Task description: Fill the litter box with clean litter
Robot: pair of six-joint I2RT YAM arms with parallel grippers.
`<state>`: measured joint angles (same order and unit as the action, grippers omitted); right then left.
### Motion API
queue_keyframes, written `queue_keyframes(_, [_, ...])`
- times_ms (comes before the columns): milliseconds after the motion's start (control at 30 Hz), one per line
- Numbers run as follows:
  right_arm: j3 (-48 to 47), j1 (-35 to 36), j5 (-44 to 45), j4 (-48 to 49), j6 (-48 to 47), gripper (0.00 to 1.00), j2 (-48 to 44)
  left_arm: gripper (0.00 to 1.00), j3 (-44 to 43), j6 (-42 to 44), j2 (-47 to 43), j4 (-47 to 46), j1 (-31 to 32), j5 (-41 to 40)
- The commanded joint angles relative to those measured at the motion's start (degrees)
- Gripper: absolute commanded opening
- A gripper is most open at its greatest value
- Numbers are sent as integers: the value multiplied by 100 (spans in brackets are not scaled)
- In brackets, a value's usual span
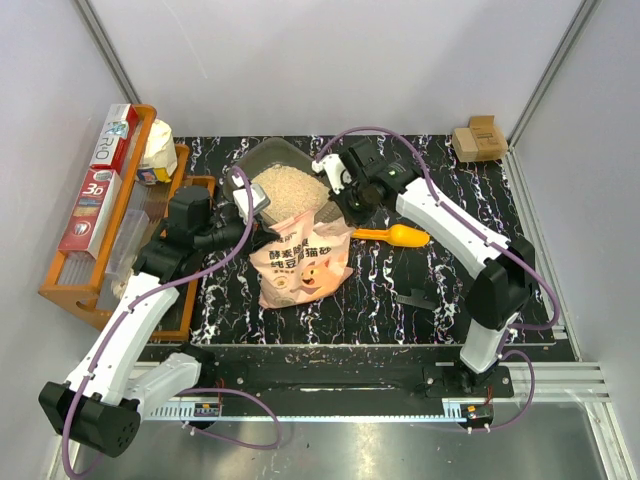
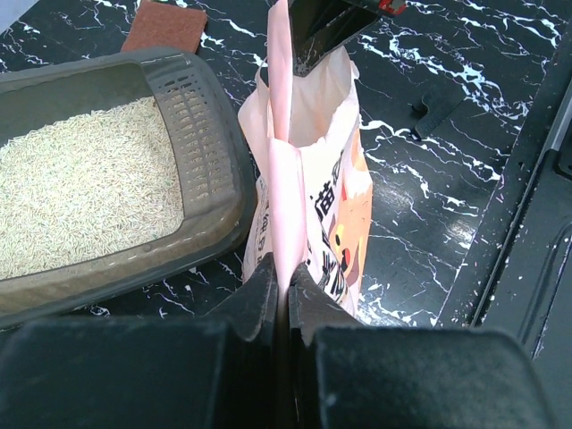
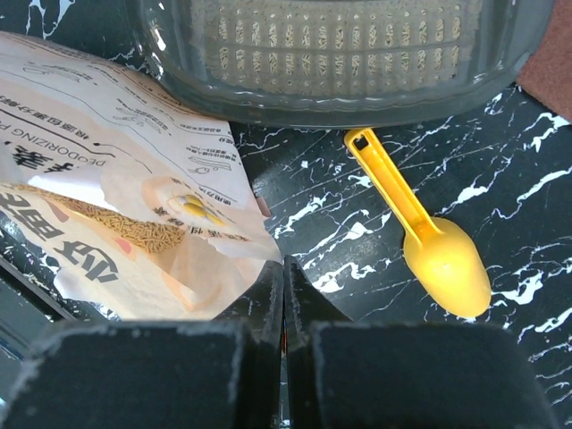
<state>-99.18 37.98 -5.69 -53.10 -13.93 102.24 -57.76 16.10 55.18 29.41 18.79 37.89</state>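
Observation:
The dark grey litter box (image 1: 268,157) stands at the back middle of the table, holding beige clean litter (image 1: 290,188). The pink cat-printed bag (image 1: 302,258) stands just in front of it, its top edge stretched between both grippers. My left gripper (image 1: 262,226) is shut on the bag's left top corner; in the left wrist view the pink edge (image 2: 284,179) runs out of the closed jaws beside the box (image 2: 207,170) and its litter (image 2: 80,197). My right gripper (image 1: 346,205) is shut on the bag's right corner (image 3: 264,252). The box's wall (image 3: 357,98) lies ahead of it.
A yellow-orange scoop (image 1: 396,236) lies right of the bag, also in the right wrist view (image 3: 442,259). An orange wooden rack (image 1: 62,290) with boxes stands at the left. A cardboard box (image 1: 478,140) sits back right. A small black part (image 1: 415,298) lies front right.

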Motion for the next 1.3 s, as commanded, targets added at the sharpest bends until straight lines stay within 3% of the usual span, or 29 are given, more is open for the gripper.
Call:
queue_keyframes(0, [-646,-221,623,-130,-189,0,-81,0,-183,-186,-306,-743,-42,-88])
queue_keyframes(133, [-1253,-212,140,-367,214,1,33,0,-262,-317,-288,-927,-42,-80])
queue_keyframes(167, [-1227,-203,78,-385,259,7,25,0,-262,-405,-262,-963,-42,-45])
queue_keyframes(200, [-1175,-151,-1,-403,277,32,51,0,-254,-458,-262,-1007,-42,-36])
queue_keyframes(233, [-1044,-107,-45,-420,303,43,51,0,-227,-545,-245,-1146,-42,-45])
queue_keyframes(300, [-867,16,-46,-464,373,62,42,0,-227,-818,-201,-1235,-50,-1])
queue_keyframes(367, [-630,52,-46,-412,689,68,25,0,-183,-985,-200,-1332,-42,60])
queue_keyframes(667, [-796,78,-379,-385,1506,72,95,0,-95,-1047,-192,-1403,-42,69])
queue_keyframes(967, [-831,70,-925,-411,1525,74,130,0,-34,-1091,-209,-1447,-50,87])
queue_keyframes(1267, [-902,105,269,-482,2430,89,683,0,-8,-1162,-236,-1526,-42,87])
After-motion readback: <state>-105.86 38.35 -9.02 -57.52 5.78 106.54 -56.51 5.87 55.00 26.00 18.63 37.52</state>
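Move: The litter bag, its right rim pinched in the right gripper, has its middle about 11 cm left, 8 cm back and 10 cm below that hand. From the left gripper, which holds the bag's upper left edge, that middle is some 5 cm right, 5 cm back and 17 cm down. Counted from the right hand, the litter box is centred about 13 cm left, 9 cm ahead and 15 cm down; the yellow scoop is 12 cm right, 2 cm back and 18 cm down. Lift the right gripper about 4 cm, open it on the way up to let go of the bag's right rim, then sink and swing back and left. Finish opening it astride the rim, some 3 cm nearer the left hand, turning the wrist clockwise roughly 15 degrees. Keep the left gripper pinching the bag's upper edge in place, with just a slight roll. ##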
